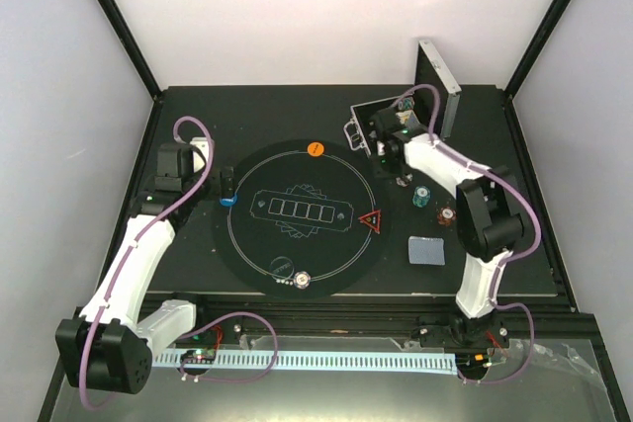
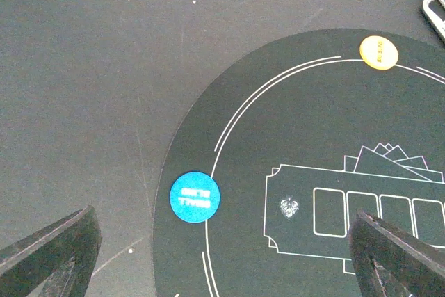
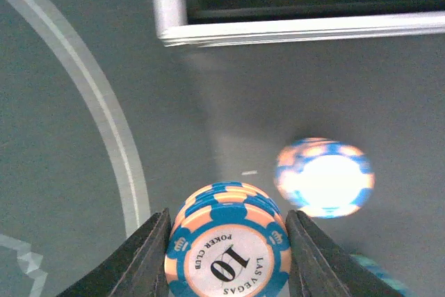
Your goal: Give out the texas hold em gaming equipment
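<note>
My right gripper (image 3: 227, 222) is shut on a short stack of blue-and-orange poker chips (image 3: 227, 259) marked 10, held just off the mat's right edge beside the silver case. Another chip of that colour (image 3: 324, 177) shows blurred to its right. In the top view the right gripper (image 1: 399, 170) sits near the case. My left gripper (image 2: 222, 219) stands open above the mat's left edge, and the blue disc (image 2: 195, 197) lies between its fingers (image 2: 52, 252). An orange disc (image 2: 378, 52) rests on the mat's far rim. The red triangle marker (image 1: 372, 221) lies at the mat's right.
The open silver case (image 1: 441, 86) stands at the back right, its rim (image 3: 292, 29) just beyond the held chips. Teal chips (image 1: 422, 195), red-brown chips (image 1: 446, 213) and grey-blue cards (image 1: 427, 250) lie right of the black mat (image 1: 297, 170). White chips (image 1: 297, 280) sit on its near rim.
</note>
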Robot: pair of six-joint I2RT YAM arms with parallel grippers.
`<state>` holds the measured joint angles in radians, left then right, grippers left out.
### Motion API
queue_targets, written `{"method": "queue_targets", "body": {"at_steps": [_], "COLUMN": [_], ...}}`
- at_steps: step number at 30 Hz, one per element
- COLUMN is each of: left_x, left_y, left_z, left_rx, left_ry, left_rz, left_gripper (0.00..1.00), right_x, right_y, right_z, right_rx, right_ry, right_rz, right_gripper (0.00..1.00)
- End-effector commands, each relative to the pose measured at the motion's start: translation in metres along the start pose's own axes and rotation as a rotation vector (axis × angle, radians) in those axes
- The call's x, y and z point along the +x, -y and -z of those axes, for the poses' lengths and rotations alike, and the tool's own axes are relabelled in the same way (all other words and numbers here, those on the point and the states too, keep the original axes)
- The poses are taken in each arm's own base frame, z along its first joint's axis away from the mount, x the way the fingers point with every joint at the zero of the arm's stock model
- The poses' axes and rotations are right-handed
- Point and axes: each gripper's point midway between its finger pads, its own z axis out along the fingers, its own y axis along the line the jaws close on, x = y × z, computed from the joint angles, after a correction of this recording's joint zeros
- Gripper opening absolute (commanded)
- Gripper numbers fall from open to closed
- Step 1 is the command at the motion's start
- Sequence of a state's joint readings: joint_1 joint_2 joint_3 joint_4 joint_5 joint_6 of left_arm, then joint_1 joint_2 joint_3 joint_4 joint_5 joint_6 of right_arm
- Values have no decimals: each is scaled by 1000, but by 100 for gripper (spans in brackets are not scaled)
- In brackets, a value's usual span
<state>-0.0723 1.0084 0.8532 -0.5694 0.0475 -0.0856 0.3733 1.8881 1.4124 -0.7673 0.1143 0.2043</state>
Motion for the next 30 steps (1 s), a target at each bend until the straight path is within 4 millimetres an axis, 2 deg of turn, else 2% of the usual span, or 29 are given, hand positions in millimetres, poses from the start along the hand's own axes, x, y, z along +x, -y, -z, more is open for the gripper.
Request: {"method": "queue_targets", "body": {"at_steps": [1, 6, 11, 14, 17, 18, 23, 30], "left_x": [-7, -5, -5, -6, -5, -4, -5, -5], "left_y": [0, -14, -57, -86, -109, -110, -109, -108], "left_z": [1, 1, 6, 13, 22, 23, 22, 21], "left_rx": [5, -72, -207, -279, -352, -356, -336, -327], "left_ry": [11, 4, 16, 27, 39, 41, 44, 37], "left_rz": [-4, 28, 114, 188, 242, 247, 251, 253], "left_gripper": [99, 99, 99, 99, 99, 99, 99, 99], "right_x": [14, 36, 47, 50, 52, 52, 53, 47], "right_y": [-82, -181, -266, -305, -338, -347, -387, -419], "right_z": [21, 24, 29, 29, 31, 32, 32, 31], "right_rx": [-80, -158, -226, -270, -304, -315, -383, -457], "right_ry": [14, 1, 10, 18, 33, 39, 69, 122], "right_rz": [177, 352, 479, 520, 560, 571, 613, 628], "right_gripper": [39, 39, 39, 39, 39, 39, 40, 40]}}
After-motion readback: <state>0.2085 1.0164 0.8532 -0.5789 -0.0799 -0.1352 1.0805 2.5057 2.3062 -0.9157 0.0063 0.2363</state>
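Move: The right hand, already clear of the leftover chip stack with white 10 chips in its grip, has the blue small blind button about 43 cm to its left and 5 cm back, some 7 cm lower. The leftover stack sits 4 cm to its right and 1 cm ahead, the red triangle 6 cm left and 11 cm back, the orange button 20 cm left and 9 cm ahead. From the empty left hand the blue button lies about 5 cm ahead, 2 cm left and 20 cm below. The right arm keeps its pinch on the 10 chips and swings them fast, low over the mat, away from the leftover stack towards the small blind button, nearly 40 cm left and some 12 cm back, slowing at the end while the hand turns about 40 degrees counter-clockwise. Meanwhile the left hand, fingers wide open and empty, pulls out of the way about 11 cm to its left, turning slightly counter-clockwise and staying at its height. ##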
